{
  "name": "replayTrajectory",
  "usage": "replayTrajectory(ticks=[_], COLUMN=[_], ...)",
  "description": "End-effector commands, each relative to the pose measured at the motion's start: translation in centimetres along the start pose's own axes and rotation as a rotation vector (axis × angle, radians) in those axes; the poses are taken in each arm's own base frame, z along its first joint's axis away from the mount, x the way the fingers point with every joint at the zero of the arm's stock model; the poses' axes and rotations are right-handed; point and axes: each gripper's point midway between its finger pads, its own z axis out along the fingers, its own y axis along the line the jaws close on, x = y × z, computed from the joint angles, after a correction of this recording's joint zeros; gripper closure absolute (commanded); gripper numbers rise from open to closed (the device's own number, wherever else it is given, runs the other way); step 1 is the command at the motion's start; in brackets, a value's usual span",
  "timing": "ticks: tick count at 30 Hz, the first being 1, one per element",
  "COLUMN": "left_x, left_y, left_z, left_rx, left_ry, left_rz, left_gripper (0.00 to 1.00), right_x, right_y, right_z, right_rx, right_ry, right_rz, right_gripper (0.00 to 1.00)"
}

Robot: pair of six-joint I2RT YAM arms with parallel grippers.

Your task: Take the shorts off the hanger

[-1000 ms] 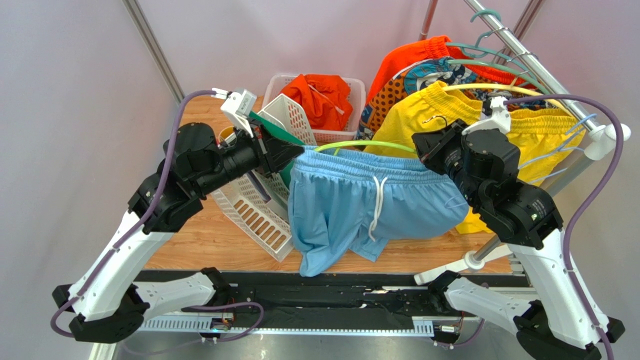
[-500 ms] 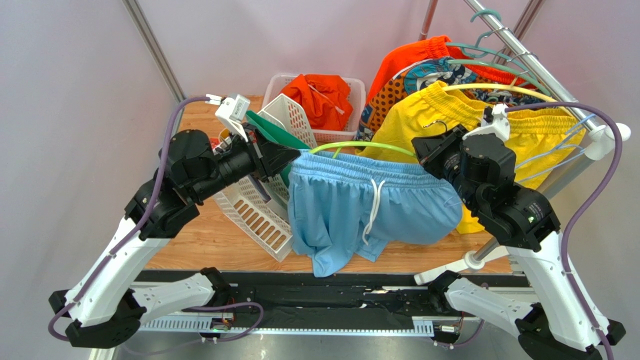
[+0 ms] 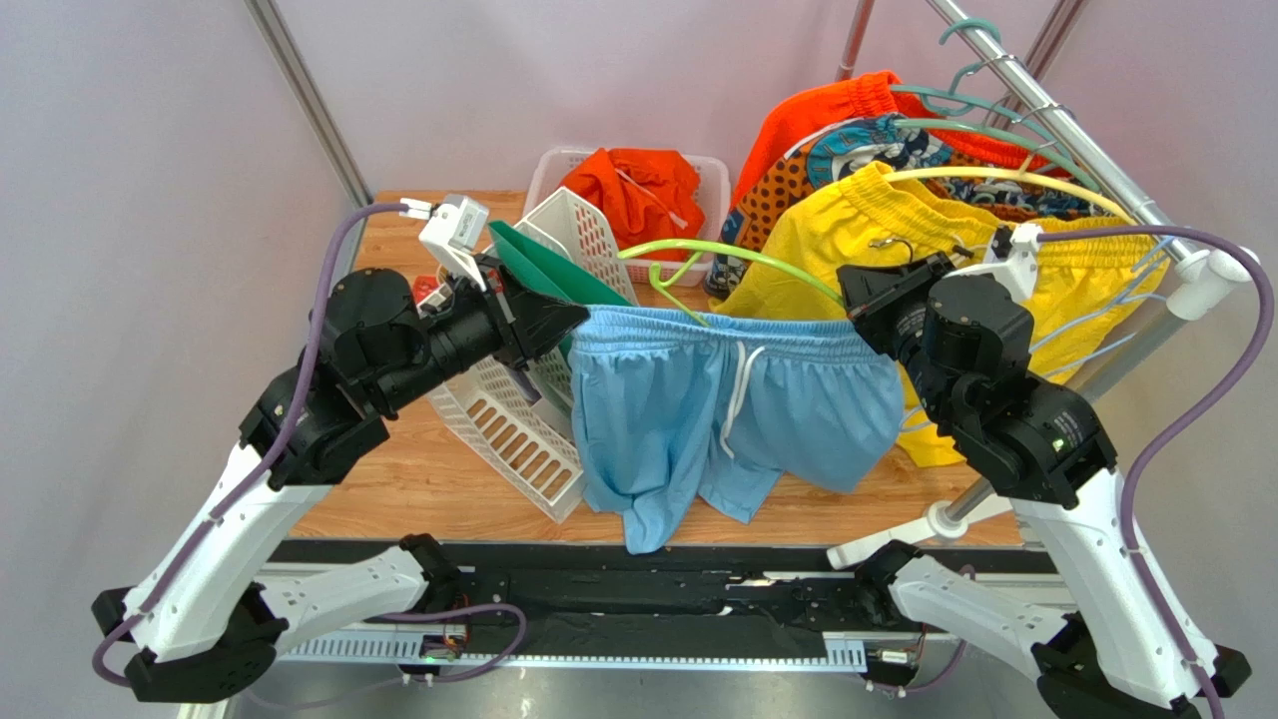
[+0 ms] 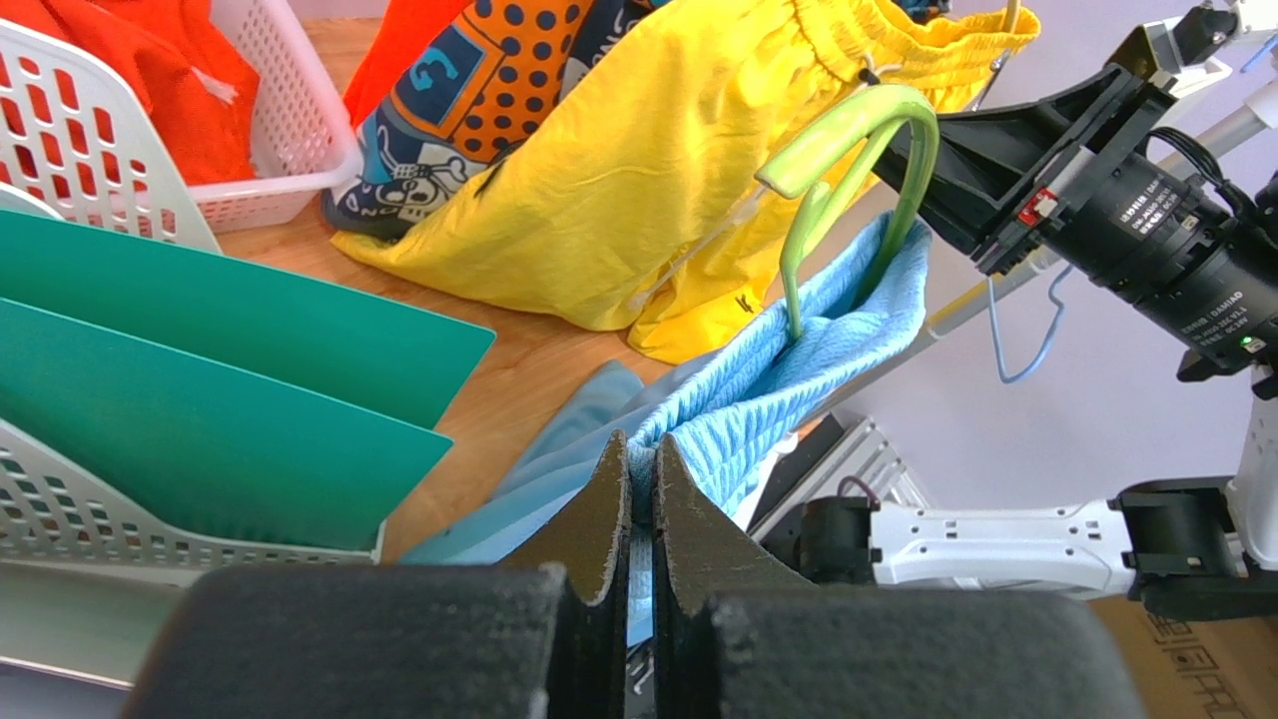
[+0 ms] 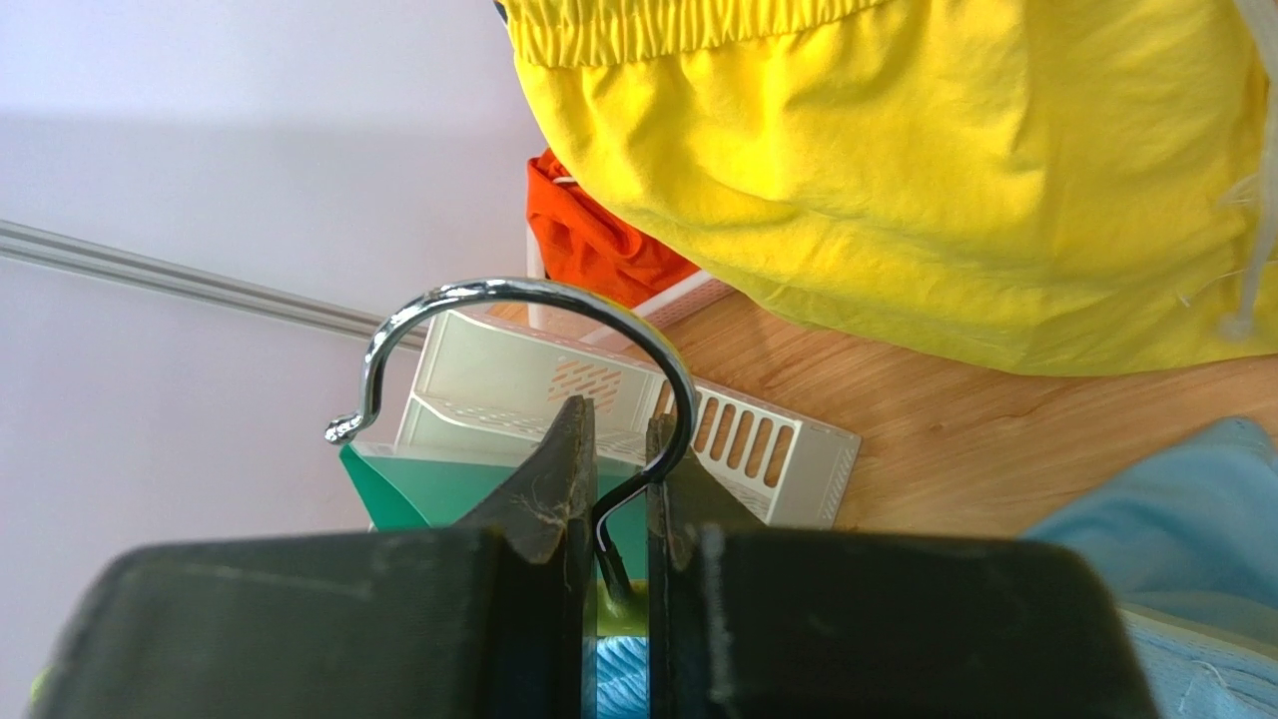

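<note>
The light blue shorts (image 3: 720,412) hang stretched between my two arms over the table's front. My left gripper (image 3: 570,319) is shut on the left end of their waistband; in the left wrist view the ribbed blue cloth (image 4: 780,367) is pinched between the jaws (image 4: 638,450). My right gripper (image 3: 866,292) is shut on the metal hook (image 5: 510,292) of the lime green hanger (image 3: 735,255), whose arm arches above the waistband. The bright orange shorts (image 3: 642,187) lie in the white basket at the back.
A tilted white basket (image 3: 510,427) with green folders (image 4: 195,375) lies under my left arm. On the rack rail (image 3: 1088,143) at the right hang the yellow pair (image 3: 960,225) and the orange-and-teal patterned pair (image 3: 840,158), close behind my right gripper.
The right gripper has turned a little with the hook. The green hanger has tilted up, its left arm now above the waistband. The left gripper has pulled slightly left.
</note>
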Motion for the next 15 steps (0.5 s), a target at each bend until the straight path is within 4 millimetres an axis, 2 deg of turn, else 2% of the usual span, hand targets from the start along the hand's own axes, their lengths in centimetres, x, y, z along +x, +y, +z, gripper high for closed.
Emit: replayTrajectory(ticks=[1,4,5,7,9,10,11,14,15], left_x=[-2.0,-1.1,-0.6,0.4,1.3,1.1,1.3,1.8,1.8], left_y=[0.2,-0.9,-1.1,-1.7,-1.9,-2.4,-2.4,-2.2,-2.1], left_z=[-0.6,0.5,1.5,3.2,4.2,4.6,5.1,6.1,6.3], left_rx=[-0.015,0.056,0.071,0.119,0.142,0.170,0.172,0.175,0.174], left_ry=[-0.091,-0.053,-0.027,0.028,0.058,0.046,0.052,0.057,0.061], left_rz=[-0.002,-0.028,-0.036,-0.073,-0.120,-0.129,-0.152,-0.168,-0.171], left_gripper=[1.00,1.00,1.00,1.00,1.00,1.00,1.00,1.00,1.00], right_x=[-2.6,-1.2,-0.4,0.7,2.0,2.1,3.1,3.1,2.2], right_y=[0.8,3.5,4.4,5.9,8.2,9.6,10.7,13.8,14.9], right_z=[0.4,0.9,0.9,1.1,0.5,0.4,0.2,-0.4,-1.2], right_rx=[-0.018,-0.131,-0.166,-0.194,-0.270,-0.315,-0.347,-0.441,-0.481], right_ry=[-0.108,-0.044,0.005,0.072,0.182,0.207,0.275,0.350,0.351], right_rz=[0.055,0.096,0.101,0.174,0.280,0.331,0.359,0.447,0.457], right_gripper=[1.00,1.00,1.00,1.00,1.00,1.00,1.00,1.00,1.00])
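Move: The left hand already pinches the blue shorts' left waistband end, the right the green hanger's neck; the middle of the waistband is about 14 cm right, 2 back and 3 below the left hand, about 11 cm left, 2 back and 5 below the right. The hanger's free left tip stands 6 cm ahead, 4 right and 4 above the left hand. The yellow shorts hang 8 cm ahead, 10 right and 8 below the right hand. The right hand keeps its grip on the hanger's neck and sweeps left, gathering speed, about 9 cm and a little forward, rolling some 20 degrees left side up and turning some 15 counter-clockwise, so that the hanger's free half swings over the left hand. The left hand keeps the blue waistband end pinched and comes to meet it, about 5 cm right, some 4 down and 2 forward, tipping about 10 degrees down and turning slightly clockwise, drawing the shorts' left end in under the hanger. ##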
